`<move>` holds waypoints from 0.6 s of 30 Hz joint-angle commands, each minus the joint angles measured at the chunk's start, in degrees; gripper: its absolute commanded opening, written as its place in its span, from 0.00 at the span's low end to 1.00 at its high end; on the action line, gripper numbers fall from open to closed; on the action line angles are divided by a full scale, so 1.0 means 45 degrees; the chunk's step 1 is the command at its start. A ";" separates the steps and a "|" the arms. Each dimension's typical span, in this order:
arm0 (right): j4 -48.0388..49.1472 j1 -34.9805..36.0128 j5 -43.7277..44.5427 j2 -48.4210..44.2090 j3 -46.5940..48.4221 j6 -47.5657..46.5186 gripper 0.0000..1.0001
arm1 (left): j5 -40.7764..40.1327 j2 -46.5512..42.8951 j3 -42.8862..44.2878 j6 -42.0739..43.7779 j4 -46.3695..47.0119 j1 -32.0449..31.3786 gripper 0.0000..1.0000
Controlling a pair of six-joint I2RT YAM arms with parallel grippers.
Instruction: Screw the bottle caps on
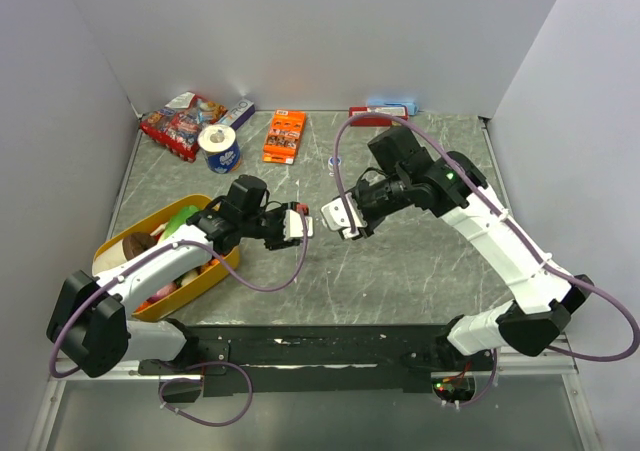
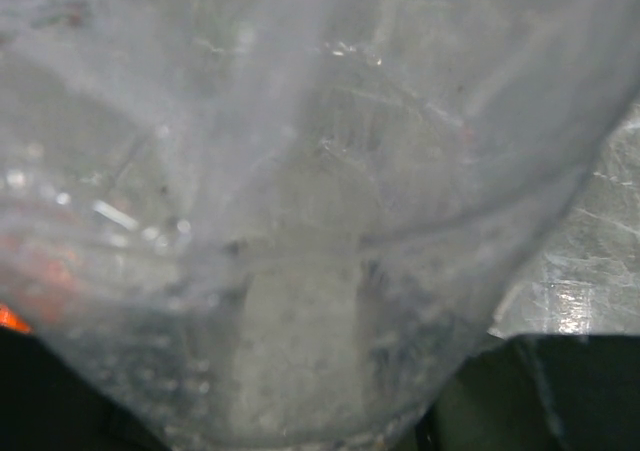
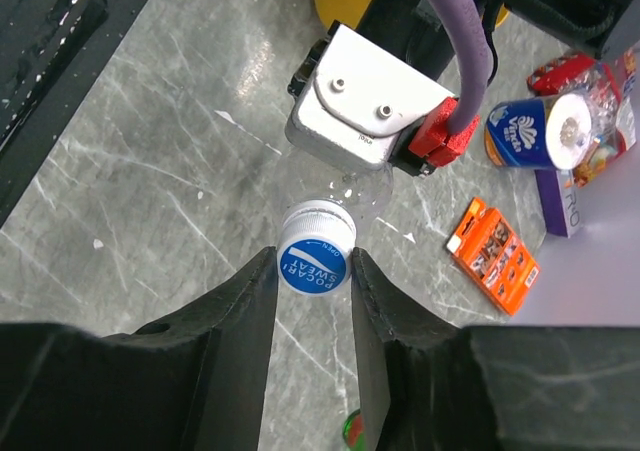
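Observation:
In the right wrist view a bottle cap (image 3: 315, 259), white-sided with a blue printed top, sits on the neck of a clear bottle (image 3: 368, 186). My right gripper (image 3: 314, 267) is shut on it, one black finger against each side. The left gripper (image 1: 299, 223) holds the clear bottle level, pointing at the right gripper (image 1: 338, 221) mid-table. Its white body (image 3: 365, 106) shows just beyond the cap. The left wrist view is filled by the blurred clear bottle (image 2: 300, 221), and its own black fingers show in the bottom corners there.
A yellow basket (image 1: 222, 268) of mixed items lies under the left arm. At the back are a snack bag (image 1: 180, 121), a toilet roll (image 1: 219, 149), an orange box (image 1: 284, 136) and a red and blue item (image 1: 385, 109). White walls enclose three sides.

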 commanded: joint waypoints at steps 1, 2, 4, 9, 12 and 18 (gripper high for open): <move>0.0575 0.0139 0.0249 0.0286 -0.0098 0.0741 0.25 | -0.0181 -0.0106 0.0287 -0.0454 0.1140 -0.0010 0.01; 0.1001 0.0139 0.0328 0.0267 -0.0195 0.0974 0.25 | -0.0280 -0.0126 0.0287 -0.0823 0.1412 0.0009 0.01; 0.1472 0.0119 0.0426 0.0325 -0.0313 0.2105 0.24 | -0.0573 -0.0281 0.0093 -0.1215 0.1862 0.0010 0.01; 0.2116 -0.0115 0.0484 0.0851 0.0057 0.4427 0.20 | -0.2329 -0.1295 -0.1215 -0.2349 0.5019 -0.0029 0.01; 0.2546 -0.0154 0.0816 0.1260 0.0504 0.6065 0.18 | -0.4533 -0.1338 -0.1646 -0.2662 0.5943 -0.0341 0.01; 0.3153 -0.0330 0.1421 0.2178 0.1989 0.9581 0.17 | -0.9488 -0.0693 -0.1548 -0.3288 0.7681 -0.1258 0.01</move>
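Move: The bottle is already up off the table, its body in the left fingers and its cap, uppermost, in the right. The other capped bottle stands about 13 cm ahead of the left hand and 6 cm to its right, its middle some 5 cm lower; from the right hand it is roughly 19 cm ahead, 1 cm right and 21 cm down. Beyond it, the green bottle is about 27 cm ahead of the right hand and 13 cm to its right, 20 cm lower. The held bottle's cap is turned clockwise in the right hand's grip, about 25 degrees, while the left hand keeps hold of the body and turns it counter-clockwise by about as much. Both hands meanwhile gather speed and carry bottle and cap forward together some 5 cm, towards the standing capped bottle, the left also drifting about 3 cm left; neither gripper opens. ##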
